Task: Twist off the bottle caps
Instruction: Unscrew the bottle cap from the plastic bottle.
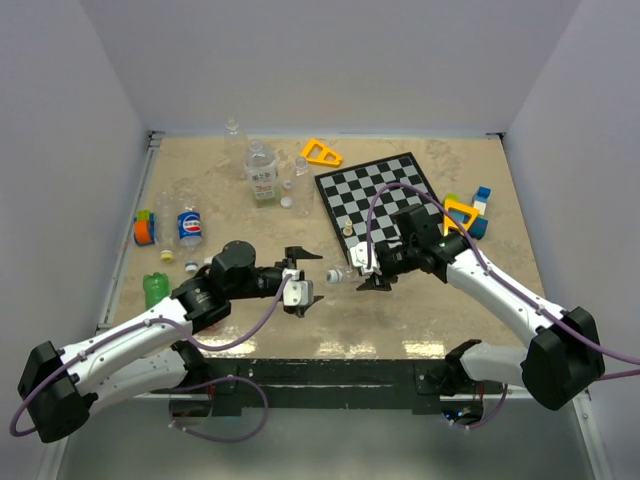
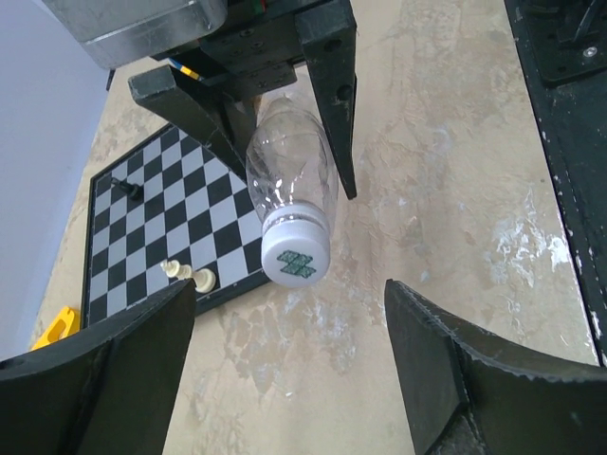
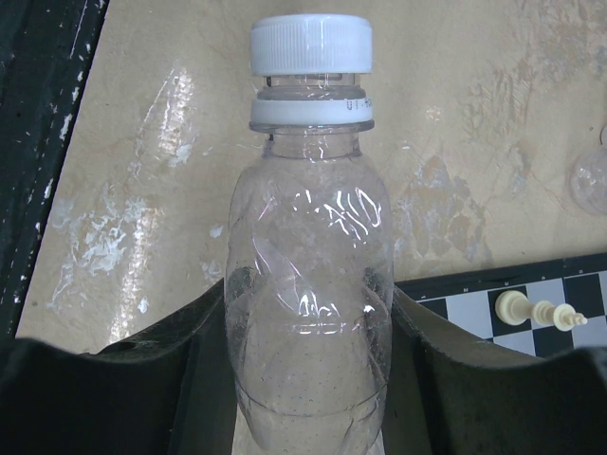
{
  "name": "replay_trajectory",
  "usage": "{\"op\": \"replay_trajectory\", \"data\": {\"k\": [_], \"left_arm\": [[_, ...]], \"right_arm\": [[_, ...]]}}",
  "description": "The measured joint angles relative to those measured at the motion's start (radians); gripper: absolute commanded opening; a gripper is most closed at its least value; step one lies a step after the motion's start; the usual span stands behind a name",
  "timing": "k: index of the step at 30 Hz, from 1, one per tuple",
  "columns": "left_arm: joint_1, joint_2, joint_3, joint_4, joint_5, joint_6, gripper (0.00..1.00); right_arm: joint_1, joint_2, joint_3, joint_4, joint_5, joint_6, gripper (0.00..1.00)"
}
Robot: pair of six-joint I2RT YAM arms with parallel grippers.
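A clear unlabelled bottle (image 3: 308,284) lies level above the table with my right gripper (image 3: 308,360) shut on its body. Its white cap (image 3: 311,45) sits on the neck and points left. In the left wrist view that cap (image 2: 296,248), with a green mark on top, faces my left gripper (image 2: 289,351). The left gripper is open, its fingers (image 2: 104,370) wide apart, and the cap stands just beyond their tips, touching neither. From above, the left gripper (image 1: 316,276) is by the bottle's cap and the right gripper (image 1: 372,272) on its body near the table's front middle.
A chessboard (image 1: 385,195) with a few small pieces lies behind the right gripper. Other bottles stand at the back (image 1: 261,172) and lie at the left: a blue-labelled one (image 1: 190,227) and a green one (image 1: 155,288). Loose caps (image 1: 287,202), a yellow triangle (image 1: 321,152) and coloured blocks (image 1: 470,212) lie around.
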Motion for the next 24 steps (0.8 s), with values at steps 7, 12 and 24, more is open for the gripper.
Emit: {"op": "replay_trajectory", "data": {"k": [7, 12, 24], "left_arm": [[-0.018, 0.090, 0.001, 0.085, -0.002, -0.005, 0.72], [-0.026, 0.131, 0.001, 0.090, -0.005, -0.010, 0.63], [-0.030, 0.137, 0.003, 0.127, -0.010, -0.026, 0.57]], "right_arm": [[0.000, 0.000, 0.000, 0.000, 0.000, 0.000, 0.15], [0.000, 0.000, 0.000, 0.000, 0.000, 0.000, 0.15], [0.000, 0.002, 0.000, 0.000, 0.000, 0.000, 0.15]]}}
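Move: The cap on the plastic bottle lies about 4 cm to the right of the open left hand, level with it fore and aft, some 2 cm lower. The bottle's body runs on behind it in the right fingers, its middle about 11 cm right of the left hand and 5 cm below. A cream chess piece stands on the board some 12 cm ahead, 7 cm right and 13 cm below. From the right hand the cap is about 7 cm left and 3 cm up. With the right hand holding still and keeping its grip on the bottle body, the left hand heads right towards the cap, about 2.5 cm, dips some 2 cm midway and rises back a little. Its fingers steadily narrow from wide to a bit over half open, one tip either side of the cap; no pinch on it is seen. ##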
